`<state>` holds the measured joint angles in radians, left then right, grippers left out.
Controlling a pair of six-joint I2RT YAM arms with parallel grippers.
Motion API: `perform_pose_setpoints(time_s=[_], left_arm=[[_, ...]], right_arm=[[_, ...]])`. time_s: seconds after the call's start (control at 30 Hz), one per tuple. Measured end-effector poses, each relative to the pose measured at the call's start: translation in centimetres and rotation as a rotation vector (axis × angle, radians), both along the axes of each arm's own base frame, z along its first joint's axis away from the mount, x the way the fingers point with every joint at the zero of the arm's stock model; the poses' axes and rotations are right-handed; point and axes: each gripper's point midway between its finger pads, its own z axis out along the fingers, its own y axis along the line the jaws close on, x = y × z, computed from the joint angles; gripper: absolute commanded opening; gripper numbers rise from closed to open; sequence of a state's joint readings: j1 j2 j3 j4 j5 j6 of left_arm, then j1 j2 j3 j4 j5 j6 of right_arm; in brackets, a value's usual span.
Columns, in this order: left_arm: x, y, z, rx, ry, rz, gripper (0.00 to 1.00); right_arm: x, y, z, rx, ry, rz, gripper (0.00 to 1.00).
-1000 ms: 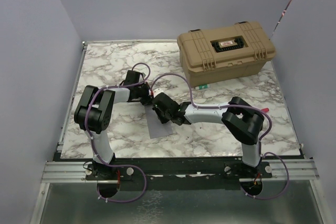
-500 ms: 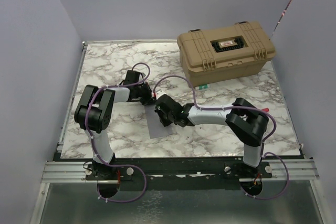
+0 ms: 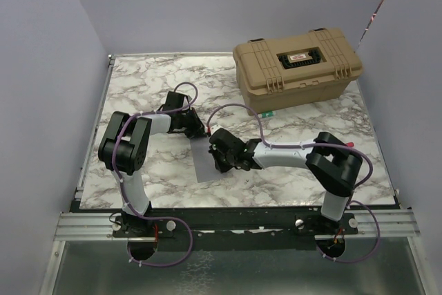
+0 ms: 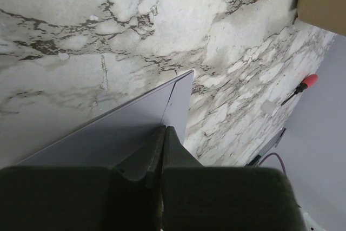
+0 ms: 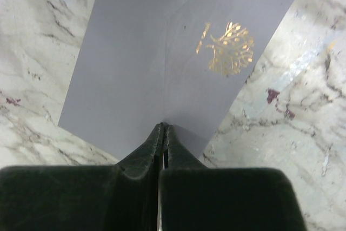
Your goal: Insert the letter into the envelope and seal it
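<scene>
The blue-grey envelope (image 3: 205, 169) lies flat on the marble table, partly under both grippers. In the right wrist view its flap (image 5: 216, 36) is folded down, with a gold tree mark (image 5: 231, 50) on it. My right gripper (image 5: 164, 126) is shut, its tips resting on the envelope near one edge; from above it is at the envelope's right edge. My left gripper (image 4: 165, 129) is shut, its tips touching the envelope (image 4: 124, 133) near a corner; from above it is at the far edge (image 3: 200, 134). The tan letter is not in view.
A tan toolbox (image 3: 297, 67) stands at the back right, with a small green-and-white item (image 3: 266, 112) at its front. A red-tipped tool (image 4: 307, 83) lies on the table's right side. Purple walls enclose the table; a metal rail (image 3: 235, 222) runs along its near edge.
My right gripper has slid a little nearer across the envelope and its elbow has swung right. The left gripper has barely moved. Both stay shut.
</scene>
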<state>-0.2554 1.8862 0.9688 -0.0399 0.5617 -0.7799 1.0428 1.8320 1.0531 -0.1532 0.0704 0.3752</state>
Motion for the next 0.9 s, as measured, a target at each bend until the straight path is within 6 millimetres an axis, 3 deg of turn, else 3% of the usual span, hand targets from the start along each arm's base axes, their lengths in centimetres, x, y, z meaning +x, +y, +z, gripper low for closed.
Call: perform_pose_setpoints(time_s=[0.23,0.4,0.53,0.67,0.77,0.83,0.9], left_arm=[[0.0,0.0,0.0,0.008,0.006,-0.006,0.0],[0.1,0.0,0.2,0.014,0.004,-0.011,0.01],[0.2,0.1,0.5,0.025,-0.006,-0.024,0.17],[-0.1,0.2,1.8,0.025,-0.034,-0.051,0.38],[-0.2,0.0,4.6,0.003,-0.1,-0.073,0.5],[0.0,-0.2,6.7,-0.013,-0.156,-0.084,0.56],[0.3,-0.2,8.9,-0.021,-0.224,-0.092,0.68]], right_arm=[[-2.5,-1.8,0.0,-0.011,0.087,-0.011,0.03],[-4.7,-4.1,0.1,-0.071,0.174,-0.045,0.09],[-5.3,-6.5,0.8,-0.098,0.202,-0.134,0.22],[-2.8,-8.0,4.7,0.001,0.128,-0.285,0.35],[-0.3,-9.1,7.3,0.068,0.061,-0.406,0.4],[1.4,-10.5,8.0,0.075,0.033,-0.497,0.45],[3.0,-12.5,8.0,0.05,0.011,-0.602,0.6]])
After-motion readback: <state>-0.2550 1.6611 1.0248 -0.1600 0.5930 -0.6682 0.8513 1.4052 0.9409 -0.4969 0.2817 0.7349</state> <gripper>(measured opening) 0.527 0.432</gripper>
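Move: The envelope lies flat with its flap folded over and a hand on each end: its middle is about 6 cm ahead and 6 cm left of the right fingertips, and 7 cm straight back from the left ones. The glue stick lies about 20 cm ahead and 14 cm right of the right hand, some 7 cm ahead and 20 cm right of the left. A small white cap is about 9 cm ahead and 17 cm right of the right hand. Back and to the right, the right hand's shut fingertips slide low about 5 cm along the flap to the envelope's near end, then lift about 8 cm, swinging forward and right, away from it, turning some 35 degrees clockwise and opening partway. The left hand stays on the far end through that stroke, then comes free nearly straight up, opening about halfway and tipping its fingers up. ##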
